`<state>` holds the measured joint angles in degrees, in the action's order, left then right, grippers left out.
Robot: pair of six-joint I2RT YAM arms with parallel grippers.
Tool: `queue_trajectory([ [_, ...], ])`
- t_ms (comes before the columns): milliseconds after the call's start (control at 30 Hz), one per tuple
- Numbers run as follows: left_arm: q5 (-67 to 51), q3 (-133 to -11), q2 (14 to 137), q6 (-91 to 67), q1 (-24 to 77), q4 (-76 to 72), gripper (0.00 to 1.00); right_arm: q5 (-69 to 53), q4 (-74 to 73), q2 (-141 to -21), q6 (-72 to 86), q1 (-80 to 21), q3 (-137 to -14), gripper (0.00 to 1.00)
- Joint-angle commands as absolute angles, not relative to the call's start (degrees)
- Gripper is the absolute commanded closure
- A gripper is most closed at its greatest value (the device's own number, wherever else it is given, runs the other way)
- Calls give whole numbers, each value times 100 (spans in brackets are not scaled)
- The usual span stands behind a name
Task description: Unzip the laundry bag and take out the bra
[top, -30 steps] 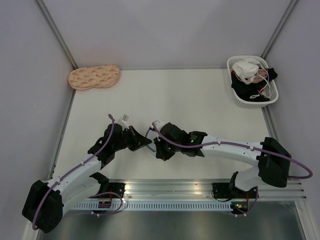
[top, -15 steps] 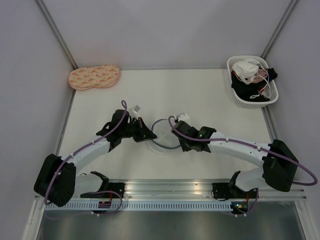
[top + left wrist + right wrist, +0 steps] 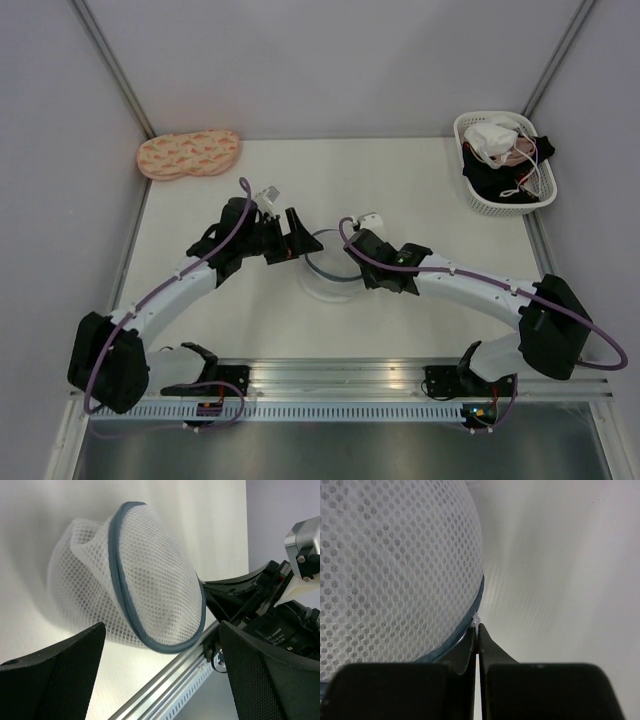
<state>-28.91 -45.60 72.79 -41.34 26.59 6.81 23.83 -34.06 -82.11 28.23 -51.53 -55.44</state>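
Note:
The laundry bag (image 3: 328, 265) is a small round white mesh pouch with a blue-grey rim, lying mid-table between both grippers. In the left wrist view the laundry bag (image 3: 135, 575) stands tilted on its edge, just beyond my left gripper (image 3: 160, 680), whose jaws are spread wide with nothing between them. From above, the left gripper (image 3: 296, 240) sits at the bag's left edge. My right gripper (image 3: 478, 630) is shut on the small white zipper pull (image 3: 477, 620) at the rim of the laundry bag (image 3: 395, 565); seen from above, the right gripper (image 3: 352, 250) is at the bag's right edge. The bra is hidden.
A peach patterned pad (image 3: 188, 154) lies at the back left corner. A white lattice basket (image 3: 460, 135) with white and dark garments stands at the back right. A metal rail (image 3: 400, 375) runs along the near table edge.
The left gripper has opened and let go of the bag, shifting slightly toward the back. Both grippers and the bag moved away from the near edge; the right gripper stayed shut.

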Motion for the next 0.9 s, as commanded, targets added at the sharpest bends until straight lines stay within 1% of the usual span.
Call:
queue_trajectory([
  [0,-1442,-4449,6304,-4410,2654,1660,2,2313,-3261,-7884,2795,-5150,-5520,99],
  [100,-1537,-3772,5363,-4998,2663,1635,1,1348,-2893,-7726,2725,-5168,-5353,99],
  [133,-1608,-3483,5118,-5140,2663,1617,1,701,-2544,-7682,2707,-5194,-5222,99],
  [167,-1661,-3359,4767,-5394,2663,1608,1,442,-2357,-7586,2707,-5220,-5169,100],
  [233,-1914,-3026,4475,-5641,2654,1460,0,-198,-1753,-7515,2663,-5335,-5028,100],
  [267,-2047,-2910,4387,-5764,2663,1328,0,-802,-1523,-7497,2646,-5378,-4975,100],
  [367,-2679,-2479,4324,-6475,2663,547,0,-1588,-827,-7645,2663,-5580,-4948,99],
  [433,-2970,-2365,4517,-6618,2672,212,1,-1556,-826,-7804,2619,-5782,-5140,100],
  [600,-3006,-2408,4816,-6574,2698,167,2,-1556,-747,-8191,2575,-5985,-5326,100],
  [667,-2945,-2408,4895,-6557,2725,106,4,-1556,-738,-8270,2566,-5994,-5361,100],
  [733,-2830,-2373,4922,-6557,2742,35,10,-1556,-729,-8297,2549,-6012,-5396,100],
  [767,-2787,-2347,4974,-6565,2751,35,15,-1556,-738,-8314,2549,-6020,-5405,100],
  [800,-2769,-2321,5009,-6583,2751,-278,28,-1556,-747,-8314,2531,-6038,-5414,100],
  [867,-2769,-2259,5158,-6609,2760,-474,46,-1538,-773,-8314,2523,-6047,-5423,100],
])
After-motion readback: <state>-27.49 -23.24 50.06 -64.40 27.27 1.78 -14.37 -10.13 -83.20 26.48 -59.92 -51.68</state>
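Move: The held end of the laundry bag's blue zip edge is pinched in the right fingers, and from the open left hand it lies about 11 cm to the right, some 4 cm back and 6 cm lower. The bag's middle is roughly 3 cm right of the left hand, 1 cm back and 10 cm below it. From the right hand, the bag's middle lies about 3 cm ahead, 8 cm left and 4 cm lower; the meeting place is some 10 cm back, 15 cm left and 2 cm higher. The right hand keeps its pinch on the zip end and carries it about 15 cm left and 10 cm back to the left hand, turning counter-clockwise with its left side rising. The left hand, wide open, draws back some 7 cm in an arc, first lifting and swinging left, then sinking a little back to the right, and starts closing its fingers around the zip edge beside the right fingertips. ##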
